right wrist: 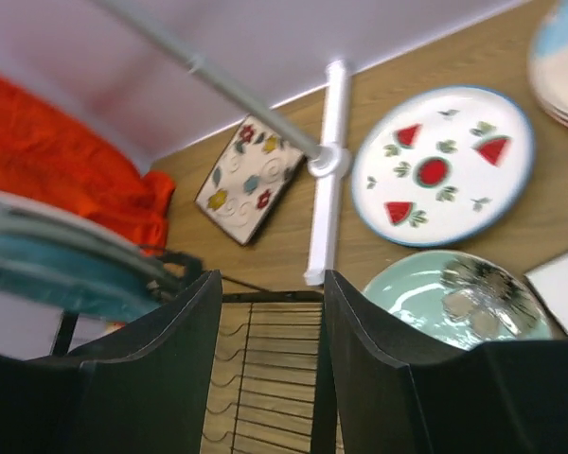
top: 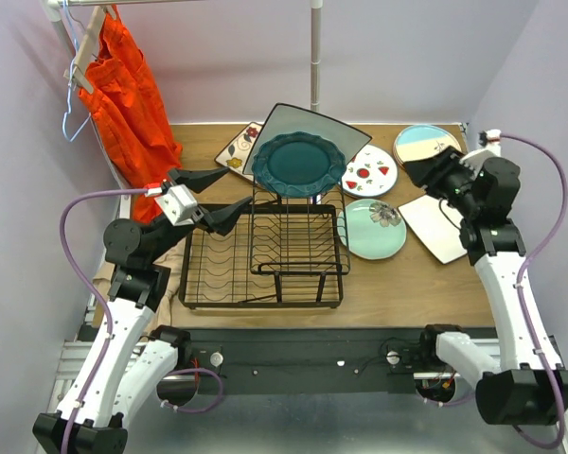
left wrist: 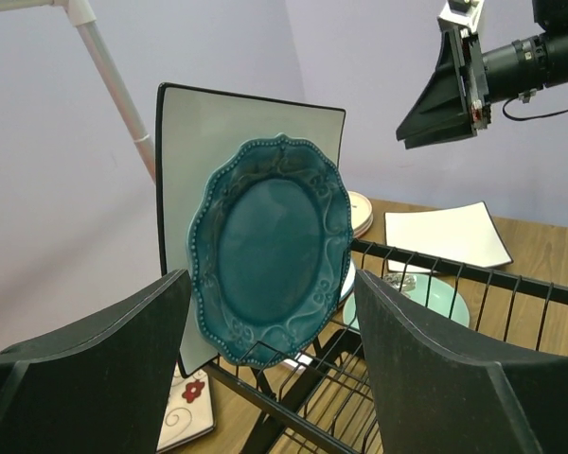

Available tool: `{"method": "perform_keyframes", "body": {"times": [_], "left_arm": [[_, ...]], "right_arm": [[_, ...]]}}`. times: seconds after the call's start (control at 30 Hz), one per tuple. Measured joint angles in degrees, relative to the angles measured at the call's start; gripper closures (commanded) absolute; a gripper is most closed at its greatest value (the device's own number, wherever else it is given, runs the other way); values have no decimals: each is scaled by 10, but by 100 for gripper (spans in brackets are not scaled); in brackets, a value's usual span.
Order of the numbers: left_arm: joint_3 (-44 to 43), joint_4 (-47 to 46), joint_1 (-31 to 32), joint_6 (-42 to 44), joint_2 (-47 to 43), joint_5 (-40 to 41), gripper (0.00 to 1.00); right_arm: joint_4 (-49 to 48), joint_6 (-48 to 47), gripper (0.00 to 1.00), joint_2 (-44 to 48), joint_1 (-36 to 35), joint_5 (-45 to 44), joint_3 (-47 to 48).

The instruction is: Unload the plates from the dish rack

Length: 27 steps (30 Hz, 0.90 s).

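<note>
A dark teal scalloped plate (top: 298, 164) (left wrist: 270, 251) stands upright in the black wire dish rack (top: 265, 251), with a large white square plate (top: 312, 121) (left wrist: 218, 123) upright behind it. My left gripper (top: 220, 197) (left wrist: 275, 378) is open at the rack's left, a short way from the teal plate and holding nothing. My right gripper (top: 418, 172) (right wrist: 270, 369) hangs open and empty above the table's right side. Flat on the table lie a red-fruit plate (top: 369, 172) (right wrist: 442, 165), a mint floral plate (top: 374, 229) (right wrist: 454, 303), a flower-print square plate (top: 237, 149) (right wrist: 251, 178) and a white square plate (top: 435, 227).
A stack of round plates (top: 424, 142) sits at the back right. An orange garment (top: 128, 104) hangs on a hanger at the left. A white pole (top: 315, 57) rises behind the rack. Purple walls close in on the table at the back and on both sides.
</note>
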<state>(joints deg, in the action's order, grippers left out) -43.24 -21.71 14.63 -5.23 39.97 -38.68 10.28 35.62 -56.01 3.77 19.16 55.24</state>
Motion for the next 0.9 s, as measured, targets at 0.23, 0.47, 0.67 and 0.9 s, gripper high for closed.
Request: {"method": "perform_keyframes", "body": {"times": [0.23,0.47,0.67,0.9], "left_arm": [[0,2,0,0,3,0,21],[0,3,0,0,4,0,21],[0,4,0,1,4,0,21],[0,4,0,1,4,0,21]], "right_arm": [[-20,-102,43,-10,-170,55,21],[-28,-205,43,-38,-224,102,83],[-39,-271,42,-61,-246,116,111],[-39,-342,41,-111,-260,108,135]]}}
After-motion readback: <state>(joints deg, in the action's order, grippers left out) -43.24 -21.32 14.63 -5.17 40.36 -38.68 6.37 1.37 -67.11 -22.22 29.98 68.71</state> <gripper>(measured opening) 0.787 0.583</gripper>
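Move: The teal plate, propped on the rack's upper tier, is about 28 cm to the right hand's left, some 4 cm ahead and 4 cm lower. The standing square plate leans about 4 cm beyond it. From the right hand, the green plate lies 5 cm left, 3 cm ahead and 30 cm below, and the fruit plate 5 cm left and 23 cm ahead on the table. From the left hand, the teal plate is about 15 cm ahead, 14 cm right and 13 cm down. Swinging some 17 cm left through the air towards the teal plate's right rim, the right hand also rises about 5 cm. It draws back slightly first, then eases forward as it slows. The wrist turns about 40 degrees counter-clockwise, tips the fingers up and rolls its left side down, with the fingers staying half open and no touch to be seen. ##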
